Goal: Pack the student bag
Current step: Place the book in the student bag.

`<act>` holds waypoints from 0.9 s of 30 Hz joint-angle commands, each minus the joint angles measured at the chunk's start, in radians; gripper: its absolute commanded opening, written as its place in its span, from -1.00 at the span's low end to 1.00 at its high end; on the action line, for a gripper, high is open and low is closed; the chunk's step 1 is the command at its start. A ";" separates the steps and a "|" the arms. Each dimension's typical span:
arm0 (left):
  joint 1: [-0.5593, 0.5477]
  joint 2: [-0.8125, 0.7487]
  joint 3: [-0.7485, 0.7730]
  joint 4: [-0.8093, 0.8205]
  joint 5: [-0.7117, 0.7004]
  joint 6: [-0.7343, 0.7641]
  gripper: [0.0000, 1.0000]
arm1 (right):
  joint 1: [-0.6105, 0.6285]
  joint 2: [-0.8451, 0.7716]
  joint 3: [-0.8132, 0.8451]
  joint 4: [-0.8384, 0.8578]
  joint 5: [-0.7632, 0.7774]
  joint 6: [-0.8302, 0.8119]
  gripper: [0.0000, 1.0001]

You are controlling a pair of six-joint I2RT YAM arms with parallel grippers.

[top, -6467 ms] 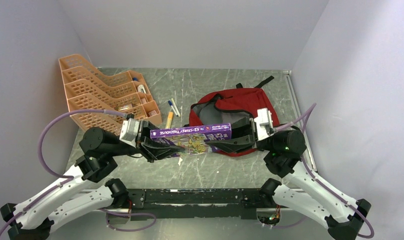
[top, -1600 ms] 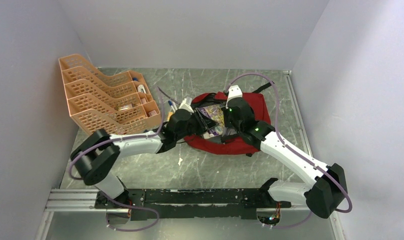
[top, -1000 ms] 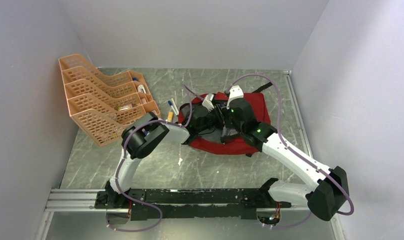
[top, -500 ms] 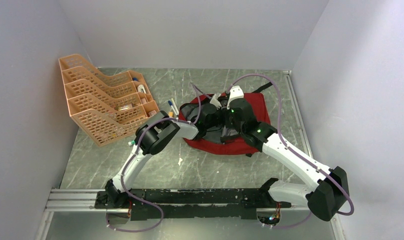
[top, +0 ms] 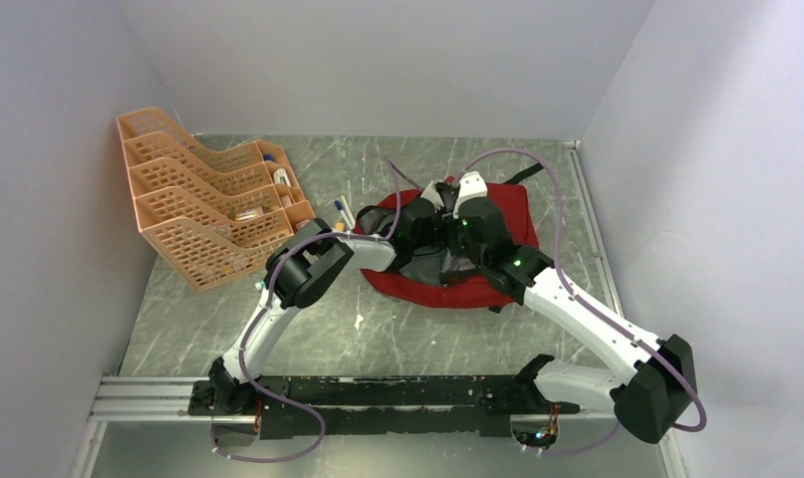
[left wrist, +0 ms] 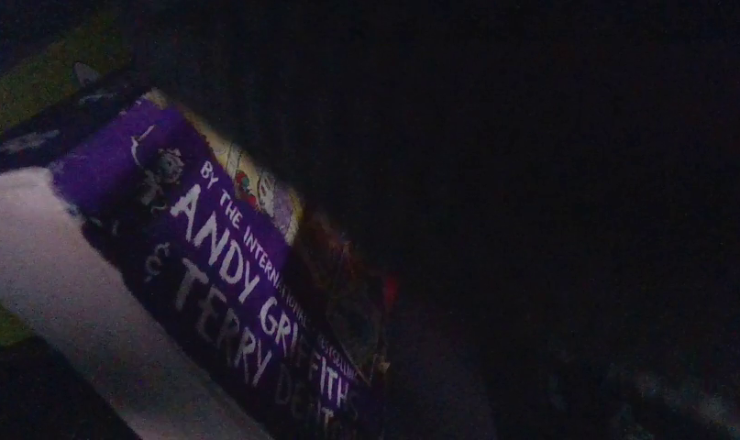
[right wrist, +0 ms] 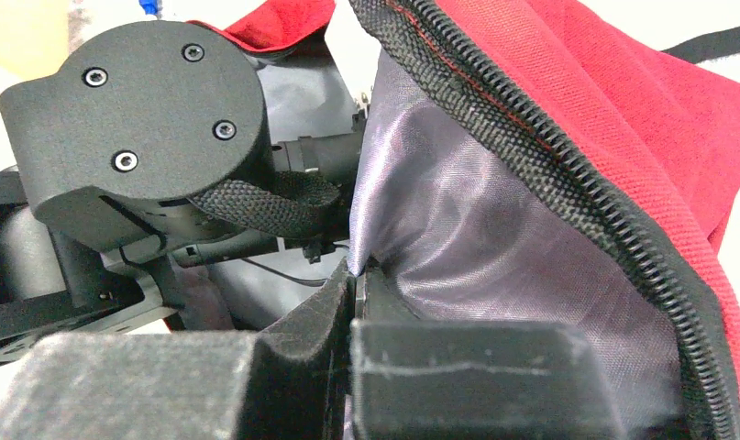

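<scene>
The student bag [top: 512, 214] is red with grey lining [right wrist: 458, 238] and lies open at the middle of the table. My right gripper [right wrist: 355, 270] is shut, pinching the lining just inside the black zipper edge [right wrist: 531, 156] and holding the mouth up. My left arm's wrist [top: 417, 227] reaches into the opening from the left, and its fingers are hidden inside the bag. The left wrist view is dark. It shows a purple book [left wrist: 228, 266] lying inside the bag, and no fingers can be made out.
An orange plastic tray rack [top: 198, 199] stands at the back left with small items in it. Pens [top: 343, 211] lie between the rack and the bag. A small white scrap [top: 359, 321] lies in front of the bag. A black strap [top: 525, 164] trails behind it.
The book, earlier held between both grippers above the table, has gone into the bag. Over the last second my left wrist pushed a little further in. The right gripper kept its pinch.
</scene>
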 commanded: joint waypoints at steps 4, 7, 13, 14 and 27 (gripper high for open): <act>0.023 -0.105 -0.063 -0.073 0.027 0.064 0.96 | 0.005 -0.026 -0.019 0.057 -0.003 0.000 -1.00; 0.031 -0.153 -0.092 -0.121 0.020 0.098 0.96 | 0.003 -0.028 -0.019 0.054 0.014 -0.010 -1.00; 0.045 -0.224 -0.161 -0.157 0.036 0.132 0.96 | 0.003 -0.029 -0.025 0.055 0.032 -0.019 -1.00; 0.048 -0.231 -0.169 -0.167 0.039 0.137 0.96 | 0.002 -0.029 -0.025 0.055 0.031 -0.021 -1.00; 0.077 -0.349 -0.229 -0.333 0.012 0.271 0.96 | -0.004 -0.021 -0.022 0.043 0.014 -0.026 -1.00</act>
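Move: The book is already inside the bag, its middle about 6 cm to the left hand's right, 4 cm farther out and 2 cm lower. The green book lies against its outer side, some 7 cm ahead and 5 cm right of that hand. The bag rim pinched by the right hand is about 2 cm back, 2 cm right and 6 cm above the left hand. From the right hand the book lies roughly 6 cm ahead, 4 cm right and 8 cm down. The book is left behind in the bag as the left hand, its fingers already spread, backs off it to the left by about 8 cm, near level and drifting slightly back, its wrist rolling some 15 degrees so that its far side lifts. The fingers stay wide open under the raised rim, which the right hand keeps pinched and held nearly still. ##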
